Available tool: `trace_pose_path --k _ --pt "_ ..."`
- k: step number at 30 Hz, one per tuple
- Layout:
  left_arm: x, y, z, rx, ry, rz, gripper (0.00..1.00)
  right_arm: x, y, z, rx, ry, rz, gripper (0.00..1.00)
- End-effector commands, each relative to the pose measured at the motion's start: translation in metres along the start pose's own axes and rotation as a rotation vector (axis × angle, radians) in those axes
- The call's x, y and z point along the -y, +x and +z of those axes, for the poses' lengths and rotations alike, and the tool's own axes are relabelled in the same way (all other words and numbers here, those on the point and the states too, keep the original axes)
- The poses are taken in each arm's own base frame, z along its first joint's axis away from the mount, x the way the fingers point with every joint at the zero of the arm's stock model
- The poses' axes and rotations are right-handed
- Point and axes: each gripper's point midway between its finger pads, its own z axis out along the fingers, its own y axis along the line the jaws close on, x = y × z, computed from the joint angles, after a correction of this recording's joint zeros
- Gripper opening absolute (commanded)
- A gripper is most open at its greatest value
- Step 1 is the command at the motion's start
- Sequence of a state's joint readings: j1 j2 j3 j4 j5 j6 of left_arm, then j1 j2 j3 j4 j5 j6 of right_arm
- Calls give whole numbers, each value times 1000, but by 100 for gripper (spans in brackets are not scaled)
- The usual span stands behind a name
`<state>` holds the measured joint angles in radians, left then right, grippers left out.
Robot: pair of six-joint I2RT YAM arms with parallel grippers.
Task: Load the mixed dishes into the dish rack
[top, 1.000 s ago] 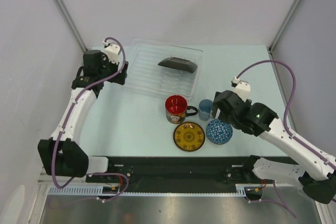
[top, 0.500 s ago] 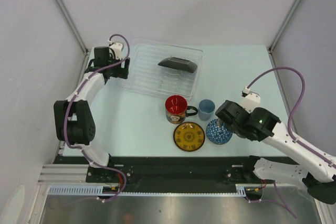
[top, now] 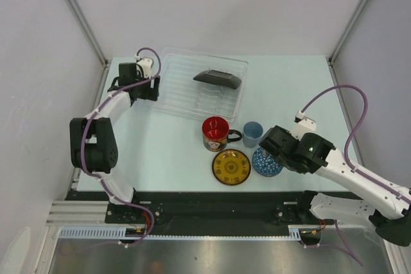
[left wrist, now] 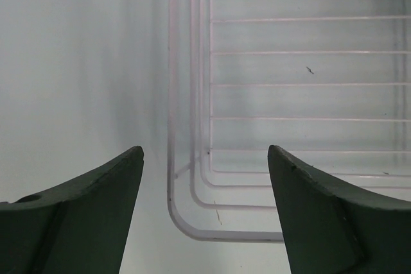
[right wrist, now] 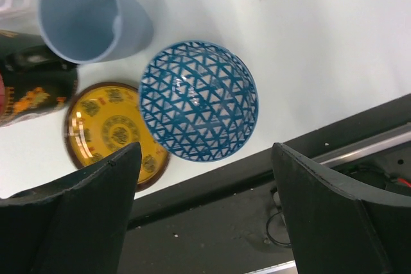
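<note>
The clear dish rack (top: 192, 91) lies at the back of the table with the black square plate (top: 218, 79) propped in it. My left gripper (top: 152, 88) is open over the rack's near left corner (left wrist: 180, 222), holding nothing (left wrist: 205, 152). In front of the rack stand the red mug (top: 215, 133), the small light-blue cup (top: 252, 134), the yellow saucer (top: 231, 167) and the blue-white bowl (top: 264, 163). My right gripper (right wrist: 207, 152) hangs open above the bowl (right wrist: 199, 108). Beside the bowl are the cup (right wrist: 90, 17) and the saucer (right wrist: 109, 126).
A black rail (top: 212, 203) runs along the table's near edge, just in front of the saucer and bowl, and shows under the right gripper (right wrist: 244, 222). Grey walls with metal posts (top: 77, 11) close in the left and right sides.
The left arm has folded and brought its gripper to the rack's near left corner, jaws slightly narrower. The right gripper has drawn back from beside the cup to above the bowl.
</note>
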<state>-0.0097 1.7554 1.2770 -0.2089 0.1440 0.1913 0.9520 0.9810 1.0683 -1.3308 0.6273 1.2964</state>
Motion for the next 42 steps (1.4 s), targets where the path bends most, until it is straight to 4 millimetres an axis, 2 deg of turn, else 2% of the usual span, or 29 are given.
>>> trace_pose_path --k 1,6,19,26,31,36,40,42 --pt "12 -4 -24 45 52 -17 82 46 13 5 -18 181 -71 87" --pt "22 7 -40 42 82 -11 82 57 29 10 -68 224 -85 86" --pt "38 18 -72 63 130 -9 80 70 47 27 -80 244 -108 76" --pt "39 20 -76 64 133 -6 80 62 45 39 -57 232 -98 70" --pt "39 20 -78 65 132 8 80 57 41 55 -48 245 -83 65" --pt "38 16 -83 90 128 30 80 58 39 70 -68 261 -82 64" --pt "39 17 -83 91 133 32 80 51 32 79 -62 239 -53 63" --pt "40 17 -83 94 134 32 80 47 35 83 -85 238 -68 61"
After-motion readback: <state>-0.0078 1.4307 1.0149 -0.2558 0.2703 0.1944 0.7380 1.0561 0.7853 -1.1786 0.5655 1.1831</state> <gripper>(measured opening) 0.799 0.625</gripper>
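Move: The right hand is open above the blue-patterned bowl, whose middle lies about 4 cm ahead, 4 cm to its left and some 14 cm below. The cup stands about 13 cm ahead and 9 cm left of the hand, the yellow plate roughly 2 cm ahead and 16 cm left, and the red mug some 12 cm ahead and 21 cm left. From the left hand the bowl is about 29 cm back, 39 cm right and 8 cm lower. Downward about 9 cm goes the right hand towards the bowl, easing back 3 cm before coming forward again while drifting some 4.5 cm left. Its fingers tip steeper, swing a little to the right and close by about a quarter, the left one coming over the rim. The left hand draws back about 8 cm from the rack's near left corner, dipping briefly before it rises. ##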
